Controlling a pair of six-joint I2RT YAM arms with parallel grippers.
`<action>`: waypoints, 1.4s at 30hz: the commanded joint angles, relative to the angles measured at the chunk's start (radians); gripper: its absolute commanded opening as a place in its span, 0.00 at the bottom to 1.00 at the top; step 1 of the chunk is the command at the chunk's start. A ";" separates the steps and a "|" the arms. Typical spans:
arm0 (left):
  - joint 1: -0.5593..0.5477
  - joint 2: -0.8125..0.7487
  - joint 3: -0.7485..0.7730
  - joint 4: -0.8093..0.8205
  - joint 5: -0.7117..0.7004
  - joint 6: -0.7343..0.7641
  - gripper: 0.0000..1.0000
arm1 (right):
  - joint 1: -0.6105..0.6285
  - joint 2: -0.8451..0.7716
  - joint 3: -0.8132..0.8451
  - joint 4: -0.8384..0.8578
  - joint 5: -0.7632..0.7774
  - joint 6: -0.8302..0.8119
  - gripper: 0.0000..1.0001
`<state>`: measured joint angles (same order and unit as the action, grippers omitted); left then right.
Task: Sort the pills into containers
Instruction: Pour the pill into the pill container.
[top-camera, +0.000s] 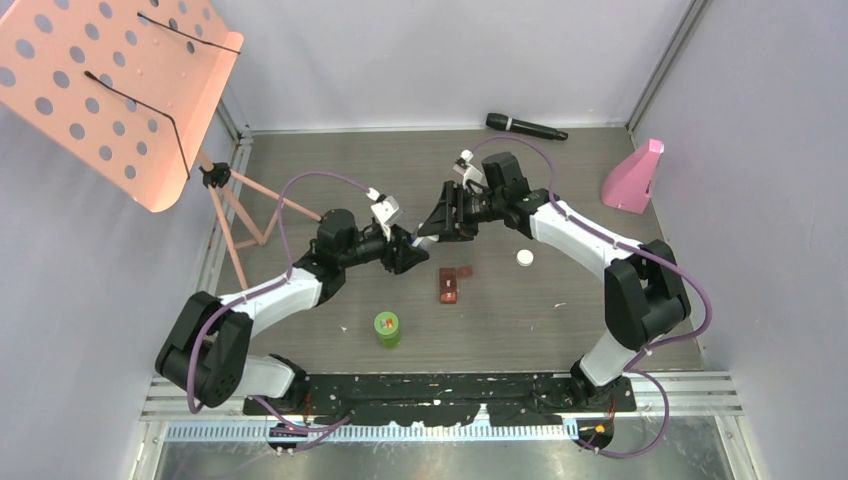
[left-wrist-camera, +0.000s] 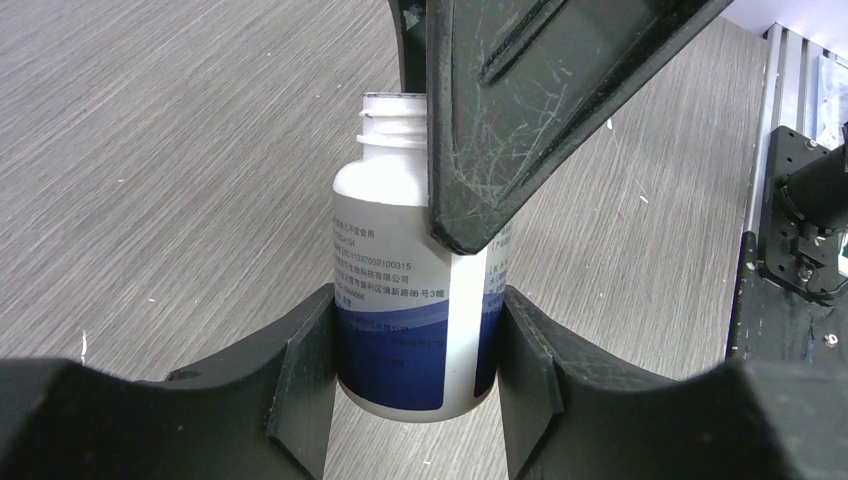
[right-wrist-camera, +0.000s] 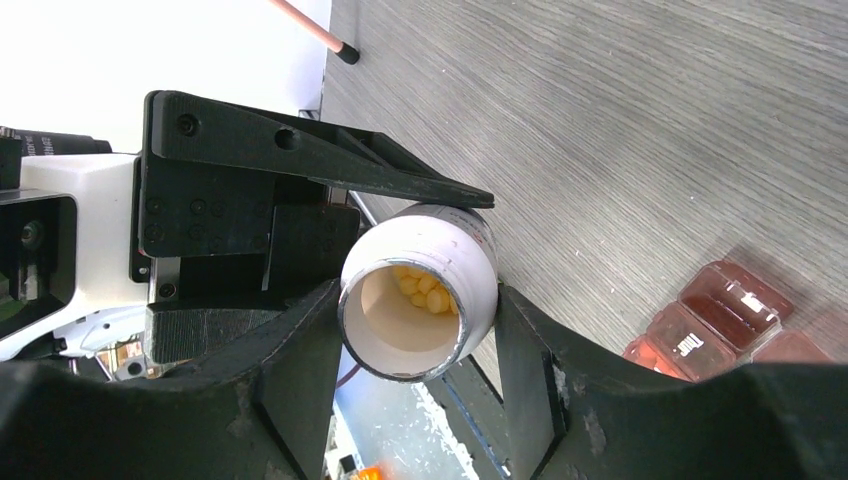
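My left gripper (left-wrist-camera: 415, 370) is shut on the lower body of a white bottle (left-wrist-camera: 395, 230) with a blue label, held above the table with its cap off. My right gripper (right-wrist-camera: 418, 340) closes round the same bottle (right-wrist-camera: 440, 240) near its open mouth, where several yellow pills (right-wrist-camera: 425, 288) lie inside. One right finger (left-wrist-camera: 500, 110) crosses in front of the bottle's neck. In the top view the two grippers meet at mid table (top-camera: 425, 238). The brown case (top-camera: 452, 285) lies open just in front of them. The green-lidded bottle (top-camera: 387, 328) stands nearer the bases.
A white cap (top-camera: 524, 257) lies on the table right of the case. A black microphone (top-camera: 525, 126) lies at the back wall. A pink object (top-camera: 632, 178) stands at the back right. A pink perforated music stand (top-camera: 120, 90) looms over the left.
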<state>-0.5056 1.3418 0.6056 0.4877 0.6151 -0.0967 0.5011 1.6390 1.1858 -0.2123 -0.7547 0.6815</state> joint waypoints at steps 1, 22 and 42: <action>-0.011 0.012 0.054 0.043 -0.013 0.015 0.49 | 0.026 -0.029 0.007 0.028 0.019 0.051 0.32; -0.017 0.067 0.100 -0.027 -0.012 0.080 0.00 | 0.038 -0.068 -0.008 -0.087 0.117 -0.015 0.57; -0.207 0.091 0.186 -0.570 -0.289 0.228 0.00 | -0.123 -0.226 -0.099 -0.258 0.375 -0.155 0.82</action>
<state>-0.7036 1.4132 0.7414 0.0029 0.3969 0.1371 0.3836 1.4395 1.1007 -0.4271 -0.4549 0.5858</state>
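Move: Both hands hold the open white bottle between them. The brown pill container lies open on the table, from the left hand about 2 cm back, 4 cm to the right and 15 cm below. From the right hand it is some 3 cm back, 3 cm to its right and 17 cm down. From the left hand, the green jar stands about 14 cm back and 9 cm left; the white cap lies about 5 cm ahead and 20 cm right. The right fingers, pinching the white bottle near its mouth, open and let go, and the right hand withdraws about 9 cm to the right, turning somewhat clockwise. The left hand keeps its grip; after both creep slightly forward, it sinks about 7 cm and eases back towards the pill container, tipping the bottle's mouth rightwards by some 25 degrees. ##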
